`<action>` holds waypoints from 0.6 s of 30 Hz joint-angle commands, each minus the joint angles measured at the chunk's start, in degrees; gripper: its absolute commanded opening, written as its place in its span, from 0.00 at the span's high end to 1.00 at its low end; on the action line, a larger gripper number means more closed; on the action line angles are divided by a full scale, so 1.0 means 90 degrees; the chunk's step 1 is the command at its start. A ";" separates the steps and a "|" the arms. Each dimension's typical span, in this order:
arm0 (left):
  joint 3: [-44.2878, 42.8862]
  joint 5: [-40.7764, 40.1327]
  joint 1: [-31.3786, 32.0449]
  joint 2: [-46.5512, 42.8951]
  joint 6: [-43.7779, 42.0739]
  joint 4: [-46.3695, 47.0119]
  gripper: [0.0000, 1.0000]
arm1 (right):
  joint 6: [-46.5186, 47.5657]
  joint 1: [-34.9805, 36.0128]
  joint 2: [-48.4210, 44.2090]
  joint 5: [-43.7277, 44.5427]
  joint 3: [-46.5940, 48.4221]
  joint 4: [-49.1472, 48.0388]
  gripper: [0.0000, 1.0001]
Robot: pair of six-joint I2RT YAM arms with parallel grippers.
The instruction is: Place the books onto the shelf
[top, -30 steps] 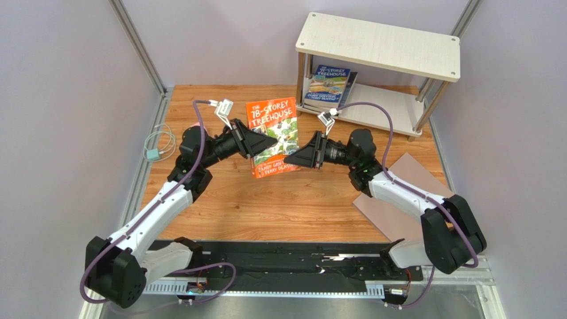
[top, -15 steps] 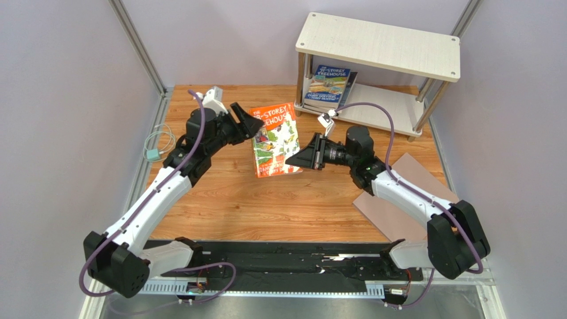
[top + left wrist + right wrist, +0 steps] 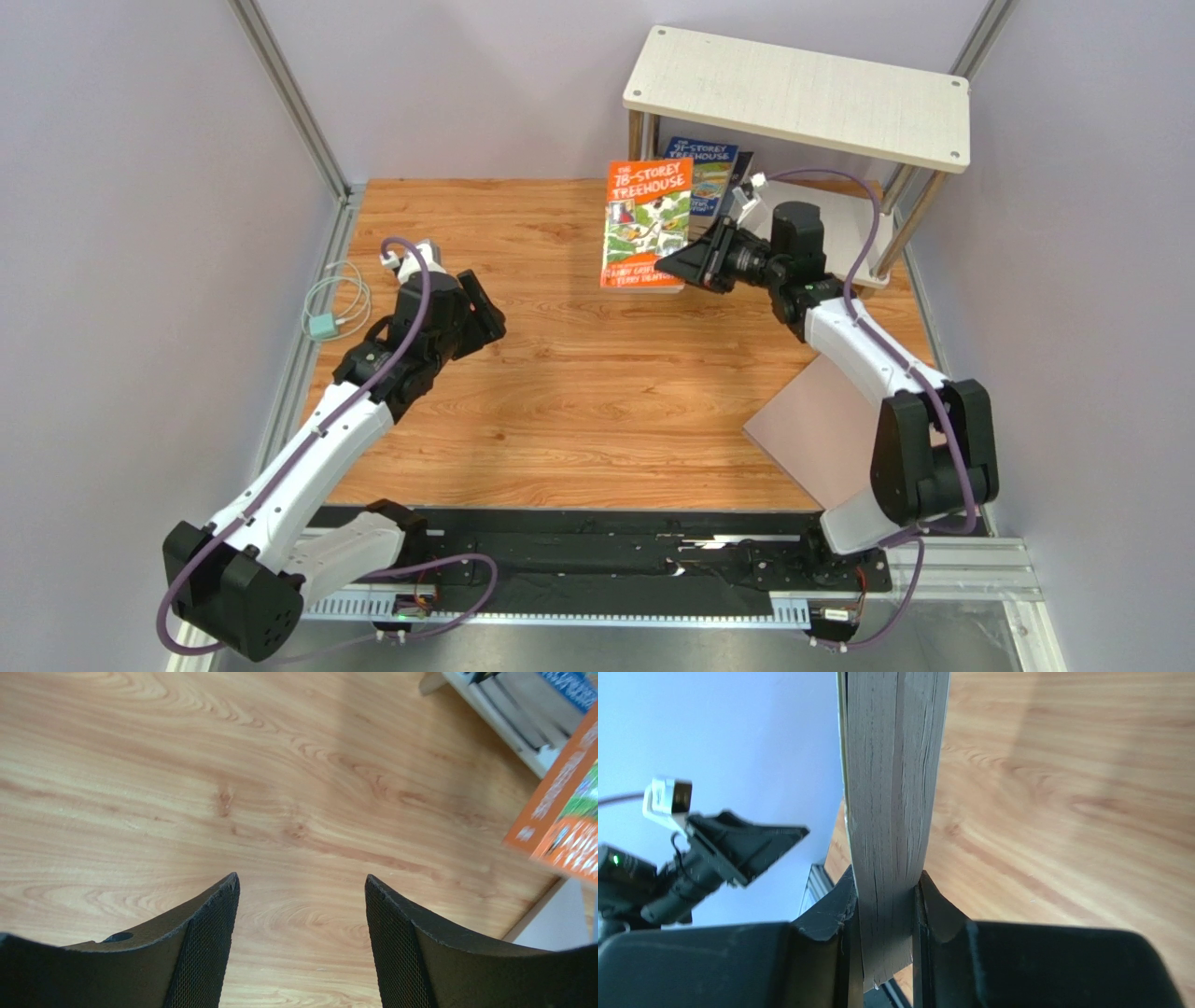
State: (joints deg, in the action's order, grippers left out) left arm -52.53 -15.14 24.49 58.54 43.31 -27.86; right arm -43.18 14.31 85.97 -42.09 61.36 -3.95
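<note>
My right gripper (image 3: pixel 676 266) is shut on the lower right edge of the orange Treehouse book (image 3: pixel 645 224) and holds it upright in the air, just left of the shelf (image 3: pixel 800 95). The right wrist view shows that book's page edge (image 3: pixel 892 777) pinched between the fingers of the right gripper (image 3: pixel 885 882). More books (image 3: pixel 701 161), a blue Treehouse cover in front, lean on the shelf's lower board (image 3: pixel 842 231). My left gripper (image 3: pixel 488 319) stands open and empty over the left of the table. The left gripper (image 3: pixel 302 882) frames bare wood, with the orange book (image 3: pixel 565 805) far to the right.
A flat brown cardboard sheet (image 3: pixel 828 434) lies at the table's right edge under the right arm. A coiled cable (image 3: pixel 337 301) sits off the left edge. Metal frame posts (image 3: pixel 288 98) stand at the back corners. The left arm (image 3: pixel 703 861) shows in the right wrist view.
The left gripper opened, let go of the orange book and drew back to the left. The right gripper closed on the book and carried it back and right, up to the shelf.
</note>
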 commanded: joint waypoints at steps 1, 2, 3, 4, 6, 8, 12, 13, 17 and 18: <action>0.0192 0.0099 0.0003 0.0038 -0.0134 -0.0001 0.29 | 0.0071 -0.0446 0.0408 -0.0372 0.0720 -0.0421 1.00; 0.0241 0.0138 0.0003 0.0038 -0.0134 0.0028 0.29 | 0.0061 -0.0534 0.0476 -0.0373 0.0769 -0.0508 1.00; 0.0270 0.0158 0.0003 0.0038 -0.0154 0.0067 0.29 | 0.0052 -0.0583 0.0564 -0.0411 0.0828 -0.0509 1.00; 0.0329 0.0178 0.0003 0.0038 -0.0164 0.0068 0.29 | 0.0042 -0.0603 0.0700 -0.0441 0.0886 -0.0528 1.00; 0.0388 0.0207 0.0003 0.0028 -0.0193 0.0116 0.29 | -0.0065 -0.0691 0.0828 -0.0490 0.0946 -0.0742 1.00; 0.0456 0.0217 0.0003 0.0009 -0.0232 0.0126 0.29 | -0.0406 -0.0817 0.1071 -0.0548 0.0936 -0.1230 1.00; 0.0573 0.0285 0.0003 -0.0020 -0.0300 0.0195 0.29 | -0.1352 -0.1062 0.1608 -0.0811 0.0926 -0.2440 1.00; 0.0583 0.0295 0.0003 -0.0020 -0.0300 0.0195 0.29 | -0.1577 -0.1110 0.1725 -0.0841 0.0916 -0.3042 1.00; 0.0680 0.0344 0.0003 -0.0030 -0.0330 0.0234 0.29 | -0.2748 -0.1413 0.2350 -0.1036 0.0936 -0.4306 1.00; 0.0719 0.0354 0.0003 -0.0040 -0.0330 0.0234 0.30 | -0.2858 -0.1452 0.2410 -0.1075 0.0955 -0.4482 1.00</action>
State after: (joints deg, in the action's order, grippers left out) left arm -46.76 -12.91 24.49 59.05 41.82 -27.49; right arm -57.63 3.60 105.19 -49.89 66.30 -22.50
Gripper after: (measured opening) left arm 0.708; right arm 0.214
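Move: The right hand already holds the orange book by its right edge, the book's middle about 5 cm to its left and 6 cm ahead. The book stack on the lower shelf lies some 23 cm ahead, 4 cm right and 14 cm below. The shelf's left front post stands about 22 cm ahead and 8 cm left; the upper board's middle is roughly 25 cm ahead, 17 cm right and 8 cm higher. From the left hand, the stack is about 30 cm ahead, 35 cm right and 12 cm lower. Forward, with a drift to the right and down, the right hand carries the orange book about 9 cm towards the stack and the gap beneath the upper board. It sinks some 4 cm and shifts 5 cm right while the wrist rolls its left side up, tips down and turns slightly clockwise, about 15 degrees in all; the fingers keep their pinch. The empty left hand sinks about 5 cm, staying open. ##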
